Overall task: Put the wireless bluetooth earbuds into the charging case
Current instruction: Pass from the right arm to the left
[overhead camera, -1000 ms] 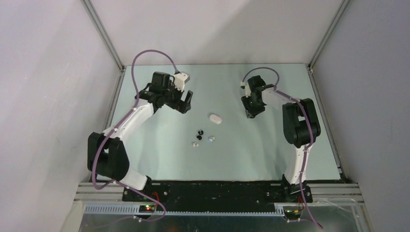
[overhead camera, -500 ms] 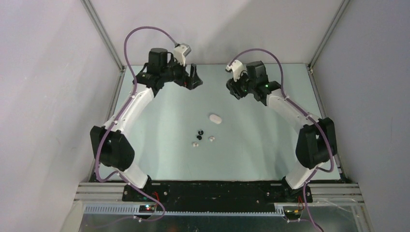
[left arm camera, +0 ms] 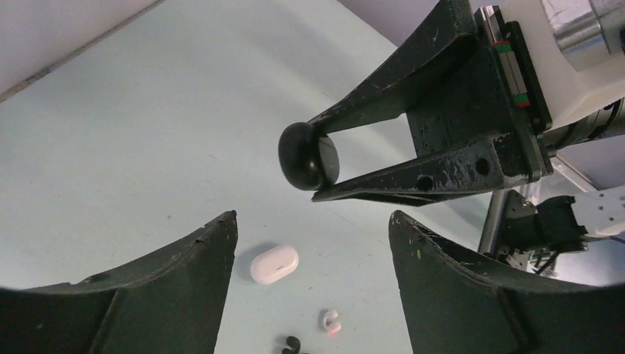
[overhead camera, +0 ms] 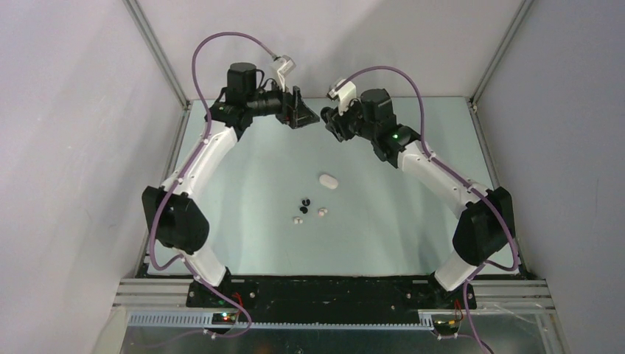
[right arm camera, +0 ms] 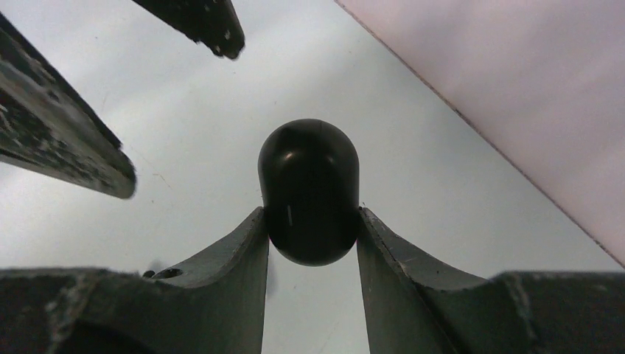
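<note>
My right gripper [right arm camera: 311, 214] is shut on a black oval charging case [right arm camera: 309, 192], held up in the air at the back of the table. My left gripper [left arm camera: 313, 217] faces it from a short way off, open and holding nothing; in the left wrist view the black case [left arm camera: 308, 156] sits between the right fingers. In the top view the left gripper [overhead camera: 301, 114] and right gripper [overhead camera: 329, 122] nearly meet. On the table lie two black earbuds [overhead camera: 304, 204] and two white earbuds [overhead camera: 322, 212], with one of the white earbuds [left arm camera: 329, 321] also in the left wrist view.
A white oval case [overhead camera: 329, 181] lies shut on the pale green table [overhead camera: 243, 184], just behind the earbuds, and shows as the white case [left arm camera: 274, 264] between my left fingers. Frame posts and grey walls close in the back and sides.
Both arms have risen and swung in towards the back centre, so the two grippers now face each other closely. The right one still holds the black case.
</note>
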`<state>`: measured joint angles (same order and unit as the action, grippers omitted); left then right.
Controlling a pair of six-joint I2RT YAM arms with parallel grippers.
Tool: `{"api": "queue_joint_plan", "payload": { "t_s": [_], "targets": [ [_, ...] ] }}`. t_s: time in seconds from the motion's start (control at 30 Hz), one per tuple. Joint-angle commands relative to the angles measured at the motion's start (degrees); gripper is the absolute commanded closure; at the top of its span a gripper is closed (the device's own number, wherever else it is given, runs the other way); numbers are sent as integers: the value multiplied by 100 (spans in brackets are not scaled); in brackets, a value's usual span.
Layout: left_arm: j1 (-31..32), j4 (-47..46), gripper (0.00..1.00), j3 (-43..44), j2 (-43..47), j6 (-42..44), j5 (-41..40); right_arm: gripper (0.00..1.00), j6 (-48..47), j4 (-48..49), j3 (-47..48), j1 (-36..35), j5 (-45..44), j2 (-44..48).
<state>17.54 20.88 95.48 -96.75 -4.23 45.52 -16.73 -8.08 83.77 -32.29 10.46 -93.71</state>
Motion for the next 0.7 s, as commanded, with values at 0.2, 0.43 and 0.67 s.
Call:
{"api": "queue_joint_plan", "payload": {
  "t_s": [0.2,0.43,0.67],
  "targets": [
    [107,-199,28,123,-79,-157,323,89,-162,407,357,-317,-123,205],
    [109,-224,46,177,-184,-200,542,89,-277,470,250,-389,-202,340],
    [130,-233,54,265,-266,-229,704,89,-440,606,150,-414,-320,435]
  ]
}}
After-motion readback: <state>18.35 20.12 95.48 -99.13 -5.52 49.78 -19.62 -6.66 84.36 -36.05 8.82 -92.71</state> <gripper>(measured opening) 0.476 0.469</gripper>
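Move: My right hand already holds the black charging case by its end, the middle about 1 cm ahead and 1 cm left of its finger pads. From my open left hand the black case lies some 5 cm to the right, about level front to back and 3 cm lower. On the table some 31 cm below my left hand, the white case lies about 2 cm back and 5 cm right, the black earbuds about 10 cm back and 3 cm left. I bring the black case to my left hand: my right hand keeps its grip and carries the case about 2 cm left, rising 2 cm and drawing back slightly. My left hand eases barely 1.5 cm right and a little down to meet it, narrowing its wide-open fingers to roughly half their opening, one on each side of the case's free end. ##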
